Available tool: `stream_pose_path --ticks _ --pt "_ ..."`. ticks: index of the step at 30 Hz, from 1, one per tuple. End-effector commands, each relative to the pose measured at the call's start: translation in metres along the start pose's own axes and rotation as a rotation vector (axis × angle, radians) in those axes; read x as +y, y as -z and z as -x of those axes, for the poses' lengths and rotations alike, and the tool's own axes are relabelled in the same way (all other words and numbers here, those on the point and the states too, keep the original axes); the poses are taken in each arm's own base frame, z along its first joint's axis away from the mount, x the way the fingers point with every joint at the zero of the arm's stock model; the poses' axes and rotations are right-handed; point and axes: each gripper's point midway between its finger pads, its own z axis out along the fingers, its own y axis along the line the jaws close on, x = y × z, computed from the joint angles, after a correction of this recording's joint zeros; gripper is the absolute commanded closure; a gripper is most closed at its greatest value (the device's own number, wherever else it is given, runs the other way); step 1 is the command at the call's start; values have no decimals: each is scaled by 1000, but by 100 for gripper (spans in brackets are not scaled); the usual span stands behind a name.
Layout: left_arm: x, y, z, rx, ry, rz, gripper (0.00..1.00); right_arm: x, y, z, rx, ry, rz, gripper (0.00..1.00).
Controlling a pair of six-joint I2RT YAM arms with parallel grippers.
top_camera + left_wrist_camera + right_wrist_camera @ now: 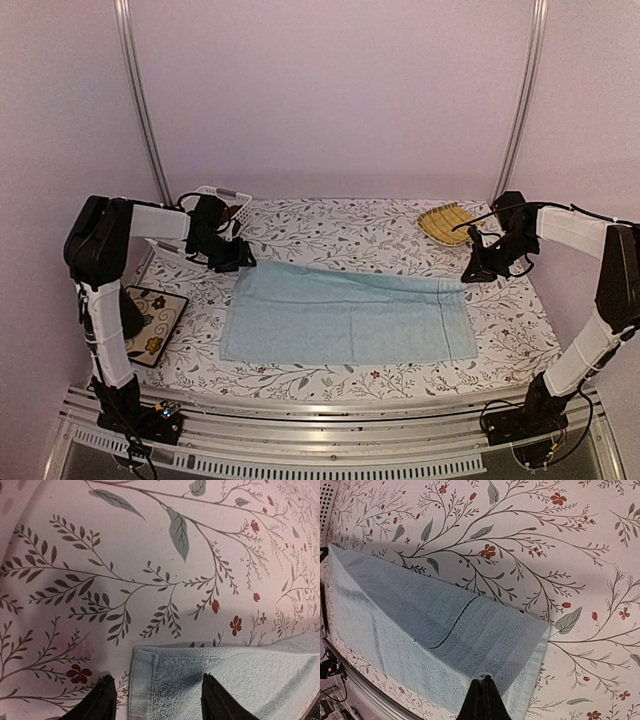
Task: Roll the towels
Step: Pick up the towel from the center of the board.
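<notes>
A light blue towel (350, 318) lies spread across the middle of the flowered cloth. Its far strip is raised in a slanted fold (470, 625). My left gripper (238, 260) stands open over the towel's far left corner (150, 680), with one finger (102, 702) off the cloth and the other finger (217, 702) over it. My right gripper (484, 680) is shut on a pinch of the towel's edge at the far right corner (470, 272). A dark rust-red patch (232, 212) shows in the white basket, too small to identify.
A white basket (212, 193) stands at the far left behind my left arm. A yellow woven mat (446, 222) lies at the far right. A flowered tile (157, 325) with a dark object (130, 312) beside it sits at the near left. A metal rail (330, 420) runs along the near edge.
</notes>
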Motion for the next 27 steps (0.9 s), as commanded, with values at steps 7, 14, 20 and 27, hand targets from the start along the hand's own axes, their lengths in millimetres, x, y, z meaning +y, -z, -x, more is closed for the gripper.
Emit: stream_pose_path --ticks 7,14,20,27 --pt "1 -22 -10 26 13 -29 47 0 4 3 -16 23 -14 98" --pt "10 -27 -21 38 26 -4 70 0 4 4 -17 23 -15 98" --pt "15 -28 -27 42 31 3 86 1 3 4 -16 25 -11 98" --pt "11 -21 -22 16 27 -10 100 3 4 5 -16 28 -4 98"
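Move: The left hand's open fingers straddle the far-left corner of the blue towel, which lies about 1 cm ahead of them, level sideways and some 2 cm below. From this hand, the white basket is roughly 9 cm farther out and 8 cm left, and the flowered mat about 18 cm back and 14 cm left. From the right hand, that corner is about 11 cm ahead, 36 cm left and 9 cm lower. The left fingertips pinch the towel's far-left corner: the hand sinks some 1.5 cm onto the cloth, easing slightly to the right, and partway down the fingers start closing from a bit over half open until nearly shut. The right hand stays put, keeping its shut grip on the raised far-right part of the towel. ##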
